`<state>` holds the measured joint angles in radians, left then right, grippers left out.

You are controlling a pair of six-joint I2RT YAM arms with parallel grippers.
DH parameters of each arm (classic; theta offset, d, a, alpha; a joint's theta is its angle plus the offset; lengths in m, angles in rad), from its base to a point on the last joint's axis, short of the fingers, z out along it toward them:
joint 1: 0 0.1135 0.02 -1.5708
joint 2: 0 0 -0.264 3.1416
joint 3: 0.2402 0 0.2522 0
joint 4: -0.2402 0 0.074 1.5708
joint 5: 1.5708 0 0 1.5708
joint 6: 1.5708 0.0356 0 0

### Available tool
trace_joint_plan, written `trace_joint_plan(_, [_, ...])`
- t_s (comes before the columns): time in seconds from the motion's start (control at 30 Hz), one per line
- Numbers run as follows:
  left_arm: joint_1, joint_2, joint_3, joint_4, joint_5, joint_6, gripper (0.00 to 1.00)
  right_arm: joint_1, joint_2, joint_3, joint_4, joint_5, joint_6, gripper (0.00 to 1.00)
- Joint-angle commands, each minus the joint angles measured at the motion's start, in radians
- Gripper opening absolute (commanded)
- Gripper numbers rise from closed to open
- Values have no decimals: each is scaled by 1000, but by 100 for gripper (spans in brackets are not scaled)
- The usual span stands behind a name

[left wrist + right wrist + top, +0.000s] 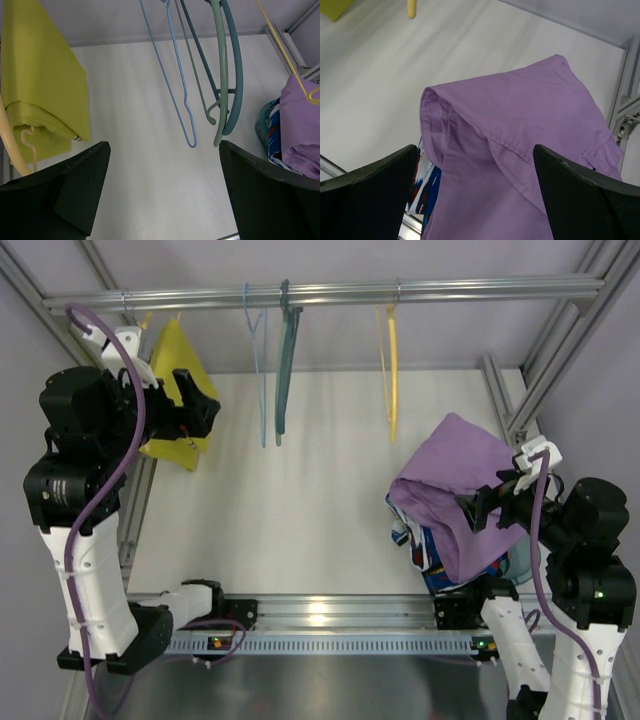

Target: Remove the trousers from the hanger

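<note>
The mustard-yellow trousers point(176, 370) hang folded over the hanger at the left end of the rail. In the left wrist view the trousers point(45, 85) fill the upper left, and a pale yellow arm of the hanger point(11, 142) shows below them. My left gripper point(205, 410) is raised beside the right edge of the trousers, open, with only bare table between its fingers point(165, 192). My right gripper point(478, 510) is open low at the right, over the purple garment point(520, 130), holding nothing point(475, 200).
A light blue hanger point(258, 370), a dark teal hanger point(285, 360) and a plain yellow hanger point(392, 370) hang bare on the rail point(330, 292). The purple garment point(460, 480) lies on a blue patterned cloth point(425, 555) at the right. Frame posts stand at both sides.
</note>
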<state>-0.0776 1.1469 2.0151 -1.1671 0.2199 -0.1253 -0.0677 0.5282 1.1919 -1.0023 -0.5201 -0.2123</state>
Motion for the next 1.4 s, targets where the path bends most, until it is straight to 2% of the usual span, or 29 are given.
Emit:
trace_joint_plan(0.0, [13,42,51,61,-31,-50,95,-17,19,28,36,-20,10,99])
trace_joint_plan(0.3, [81,138,135,83,-209,-74,88,-18,39,12,51,-26,11,99])
trace_joint_plan(0.33, [113,140,140,89,-247,-70,87,-18,41,11,51,-26,11,99])
trace_joint_plan(0.47, [113,136,155,124,-346,-56,84,-18,47,12,53,-26,10,99])
trace_joint_plan(0.53, [117,149,163,119,-441,-31,83,-18,47,15,51,-26,13,99])
trace_joint_plan(0.6, [125,152,160,119,-476,-10,82,-18,49,15,51,-26,14,99])
trace_joint_plan(0.77, [168,194,154,122,-464,0,79,-18,44,12,51,-28,13,99])
trace_joint_plan(0.9, [261,243,169,135,-361,21,75,-18,39,12,44,-28,5,99])
trace_joint_plan(0.97, [304,266,168,138,-263,18,73,-18,39,11,44,-31,4,99])
trace_joint_plan(1.03, [407,309,174,138,-124,4,72,-18,39,9,44,-34,2,99])
trace_joint_plan(1.07, [447,321,172,141,23,-2,71,-18,38,9,44,-34,2,99])
trace_joint_plan(1.1, [523,345,174,145,83,-10,70,-18,36,11,42,-34,1,99])
trace_joint_plan(1.33, [693,421,151,181,574,-68,64,-18,29,3,36,-32,-12,99])
trace_joint_plan(1.37, [703,422,134,199,626,-76,60,-18,29,0,37,-32,-12,100])
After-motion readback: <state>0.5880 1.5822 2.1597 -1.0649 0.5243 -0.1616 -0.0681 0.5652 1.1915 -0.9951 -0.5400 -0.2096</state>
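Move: The yellow-green trousers hang about 20 cm ahead of the left hand, some 17 cm to its left and around 5 cm lower. The near arm of their wooden hanger is roughly 13 cm ahead and 16 cm left. The blue hanger hangs about 15 cm ahead and 10 cm right, the green one beside it, 15 cm ahead and 14 cm right. From the right hand, the trousers are about 65 cm left, 28 cm ahead and some 8 cm higher. Forward about 5 cm first, then mostly left and finally forward-left while sinking, the left hand swings some 19 cm left and 12 cm forward around the near side of the wooden hanger towards the trousers. It turns counter-clockwise about 35 degrees, then partly back, as the fingers narrow to roughly two-thirds open; the hanger's arm ends close by its right finger. ##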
